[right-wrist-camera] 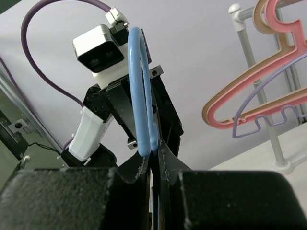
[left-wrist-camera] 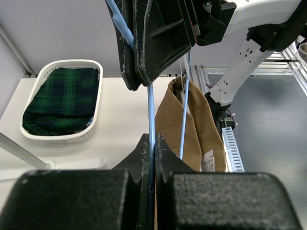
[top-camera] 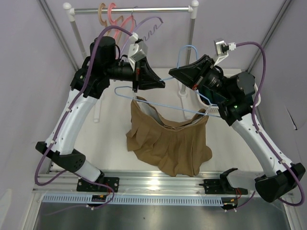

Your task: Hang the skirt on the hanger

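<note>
The pale blue hanger (top-camera: 184, 51) is held in the air between both arms. The tan-brown skirt (top-camera: 168, 141) hangs from its arms, whitish lining showing at the waist and its hem down near the table. My left gripper (top-camera: 162, 85) is shut on a hanger wire just left of the neck. My right gripper (top-camera: 171, 73) is shut on the hanger at the base of the hook. In the left wrist view the fingers (left-wrist-camera: 144, 153) pinch the blue wire (left-wrist-camera: 151, 110), with the skirt (left-wrist-camera: 196, 129) beyond. In the right wrist view the fingers (right-wrist-camera: 168, 155) clamp the hook (right-wrist-camera: 139, 81).
A clothes rail (top-camera: 134, 9) at the back carries pink and tan hangers (top-camera: 112, 17) and a scalloped lavender hanger (top-camera: 151, 28). A white basket (left-wrist-camera: 29, 132) with dark green plaid cloth (left-wrist-camera: 62, 100) stands on the table at the right. A metal rail (top-camera: 158, 179) runs along the front edge.
</note>
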`<state>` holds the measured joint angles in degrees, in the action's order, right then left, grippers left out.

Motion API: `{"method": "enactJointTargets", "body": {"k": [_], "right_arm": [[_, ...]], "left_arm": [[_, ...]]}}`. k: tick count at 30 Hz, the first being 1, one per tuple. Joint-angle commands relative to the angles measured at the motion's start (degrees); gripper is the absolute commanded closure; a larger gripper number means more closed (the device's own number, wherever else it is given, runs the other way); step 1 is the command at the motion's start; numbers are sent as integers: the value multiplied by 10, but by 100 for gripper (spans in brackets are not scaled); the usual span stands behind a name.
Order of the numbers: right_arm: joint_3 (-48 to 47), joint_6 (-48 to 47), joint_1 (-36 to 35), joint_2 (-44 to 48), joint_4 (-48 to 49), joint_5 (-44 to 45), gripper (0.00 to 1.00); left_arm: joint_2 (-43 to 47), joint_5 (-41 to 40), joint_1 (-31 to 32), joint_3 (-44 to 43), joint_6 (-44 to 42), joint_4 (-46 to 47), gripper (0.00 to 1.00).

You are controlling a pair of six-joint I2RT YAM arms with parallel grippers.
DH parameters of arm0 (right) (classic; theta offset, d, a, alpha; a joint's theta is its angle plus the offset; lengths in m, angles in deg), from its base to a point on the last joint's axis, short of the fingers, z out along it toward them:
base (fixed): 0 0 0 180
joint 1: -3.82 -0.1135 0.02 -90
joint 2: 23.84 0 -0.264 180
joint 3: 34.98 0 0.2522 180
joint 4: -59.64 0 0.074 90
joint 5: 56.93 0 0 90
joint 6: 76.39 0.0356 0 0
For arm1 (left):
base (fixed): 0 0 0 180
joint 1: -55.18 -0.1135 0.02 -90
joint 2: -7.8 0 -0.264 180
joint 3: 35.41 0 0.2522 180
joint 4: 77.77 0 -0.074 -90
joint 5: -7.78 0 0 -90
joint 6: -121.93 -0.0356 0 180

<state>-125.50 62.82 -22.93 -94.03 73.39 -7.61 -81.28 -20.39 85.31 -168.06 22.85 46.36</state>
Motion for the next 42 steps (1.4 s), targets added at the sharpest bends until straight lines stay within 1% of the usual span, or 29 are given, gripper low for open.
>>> {"method": "enactJointTargets", "body": {"k": [1,2,3,5,6,7,8,9,11,12,15,17,21,23,25,27,31,32,33,35,42], "right_arm": [[-26,-24,0,11,-8,17,100],[-36,-53,-2,9,-27,25,100],[-40,-67,-1,8,-43,33,100],[-55,-104,-1,8,-93,62,100],[-59,-117,-1,8,-110,75,93],[-63,-130,-1,10,-140,89,87],[-64,-150,-1,15,-150,108,82],[-64,-161,-2,17,-158,118,71],[-64,-176,-2,23,-180,140,60],[-64,-188,-3,27,-185,159,50],[-66,-203,-3,30,-209,197,33],[-64,-213,-2,35,-225,220,27],[-56,-228,-3,57,-246,278,23],[-57,-228,-3,64,-257,302,21],[-62,-234,-2,72,-273,340,20],[-69,-237,0,74,-309,353,18],[-95,-241,4,77,-355,403,18],[-108,-242,5,76,-366,406,18],[-114,-243,6,76,-386,427,17],[-123,-246,8,78,-402,438,17],[-124,-247,7,95,-420,446,17]], "left_arm": [[44,23,-4,29,20,56,100],[54,23,-3,40,30,72,100],[66,2,-3,85,45,119,100],[106,-30,-4,118,84,169,100],[116,-63,-4,144,100,198,100],[123,-79,-4,150,110,207,100],[133,-92,-4,154,115,214,100],[138,-114,-4,158,124,223,100],[146,-132,-4,174,129,231,100],[158,-140,-4,179,135,245,100],[174,-179,-4,190,137,250,100],[178,-213,-4,185,138,240,100],[188,-253,-5,167,125,207,100],[196,-296,-5,171,123,200,100],[207,-339,-5,176,124,202,100],[212,-361,-5,180,128,205,100],[217,-413,-5,168,134,209,100],[217,-436,-5,165,140,212,100],[216,-453,-5,162,144,217,100],[211,-504,-4,162,159,232,100],[174,-588,1,150,184,287,100]]}}
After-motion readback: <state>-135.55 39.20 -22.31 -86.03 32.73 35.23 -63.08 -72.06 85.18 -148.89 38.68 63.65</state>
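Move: The left fingers are already shut on the blue hanger's shoulder. The rail's free stretch lies roughly 25 cm ahead of the left hand and 8 cm higher, level with it sideways. The purple hanger is about 20 cm ahead and 9 cm left, slightly lower. The skirt hangs some 30 cm below, 2 cm back and 2 cm right. From the right hand, on the hanger's neck, that stretch is about 21 cm ahead, 2 cm left, 5 cm up. The right hand lets go of the blue hanger's neck, its fingers opening wide, and backs off about 11 cm right and 7 cm forward, turning clockwise. The left hand keeps its pinch on the hanger's shoulder and, after a small dip, carries it left, forward and a little up towards the rail, swinging the wrist some 50 degrees counter-clockwise. ##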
